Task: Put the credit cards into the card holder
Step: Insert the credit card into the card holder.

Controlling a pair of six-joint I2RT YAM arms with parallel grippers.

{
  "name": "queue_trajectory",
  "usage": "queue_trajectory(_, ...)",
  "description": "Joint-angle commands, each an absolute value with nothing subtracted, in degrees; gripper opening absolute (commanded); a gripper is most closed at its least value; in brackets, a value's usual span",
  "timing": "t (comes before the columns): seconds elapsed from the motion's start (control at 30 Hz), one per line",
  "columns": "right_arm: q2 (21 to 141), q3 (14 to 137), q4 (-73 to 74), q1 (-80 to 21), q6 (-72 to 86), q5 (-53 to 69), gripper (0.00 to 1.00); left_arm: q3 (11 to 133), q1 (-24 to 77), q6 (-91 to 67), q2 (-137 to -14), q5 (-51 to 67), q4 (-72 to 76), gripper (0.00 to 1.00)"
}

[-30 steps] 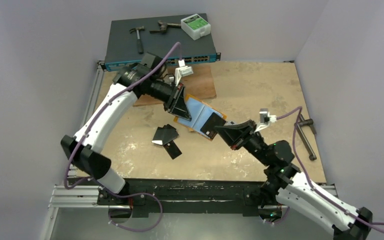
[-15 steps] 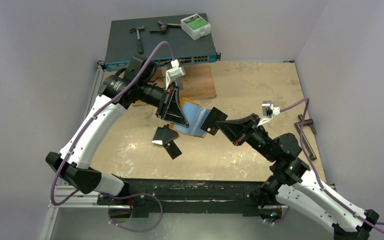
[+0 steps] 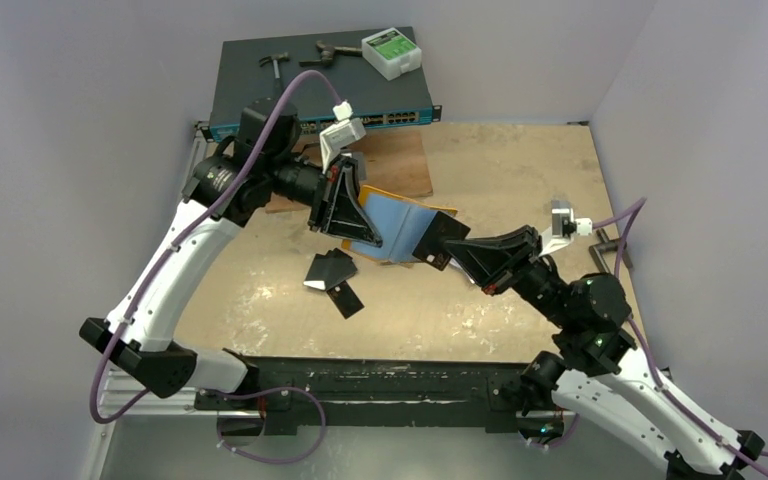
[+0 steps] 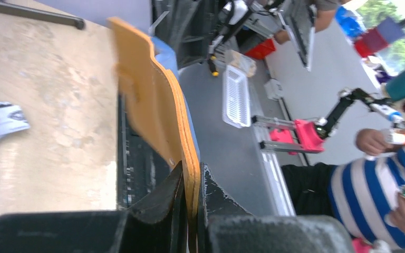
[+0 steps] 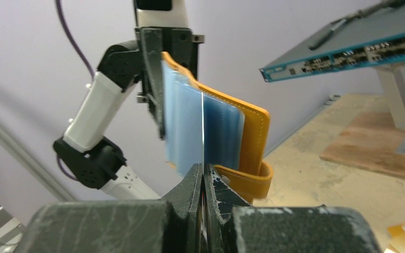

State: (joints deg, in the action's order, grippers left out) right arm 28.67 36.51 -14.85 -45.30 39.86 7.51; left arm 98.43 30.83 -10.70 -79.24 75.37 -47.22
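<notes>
The card holder (image 3: 405, 222), orange outside with a blue lining, hangs open above the table with my left gripper (image 3: 356, 226) shut on its left edge. In the left wrist view its orange edge (image 4: 161, 113) runs up from between the fingers (image 4: 227, 203). My right gripper (image 3: 457, 251) is shut on a black credit card (image 3: 438, 238) whose far end meets the holder's right side. In the right wrist view that card (image 5: 203, 132) shows edge-on against the blue pockets (image 5: 221, 132). More black credit cards (image 3: 332, 271) lie on the table below the holder, and a crumpled silvery thing (image 4: 0, 120) shows in the left wrist view.
A network switch (image 3: 250, 100) stands at the back with a hammer (image 3: 276, 70), a wrench (image 3: 325, 52) and a white box (image 3: 391, 52) on it. A wooden board (image 3: 405, 165) lies in front of it. A metal tool (image 3: 612, 275) lies at the table's right edge. Walls close three sides.
The left arm has risen, lifting the card holder. The right gripper has drawn to the right with the black card still at the holder's edge.
</notes>
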Motion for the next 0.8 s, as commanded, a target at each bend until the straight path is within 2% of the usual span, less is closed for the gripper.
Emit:
queue_trajectory(0.0,29.2,41.4,-19.1,-45.2,39.9,13.1,0.00,101.0,31.1,-5.7,-76.7,67.5,-47.7,0.02)
queue_trajectory(0.27,33.2,47.4,-20.6,-45.2,37.8,17.8,0.00,100.0,30.8,-11.1,-77.2,64.0,-41.9,0.00)
queue_trajectory(0.77,37.7,43.3,-32.1,-45.5,36.6,6.8,0.00,96.2,30.8,-23.0,-75.9,68.2,-30.1,0.00)
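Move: Some 8 cm to the right hand's left, about 3 cm ahead and a little above it, is the open card holder, pinched by the left hand. On the table nearly 40 cm below the right hand, the yellow cards lie roughly 15 cm ahead and 10 cm left, the silver cards 12 cm ahead and 7 cm right. The right hand's black card is about 9 cm to the left hand's right, level fore and aft and slightly lower. Lifting the black card about 7 cm past the holder's pocket side, the right hand first backs off some 3 cm as it climbs, then comes forward again at that height, its fingers tipping up about 10 degrees. The left hand carries the open holder 3 cm forward and slightly right, turning it counter-clockwise. Both keep their grips. ##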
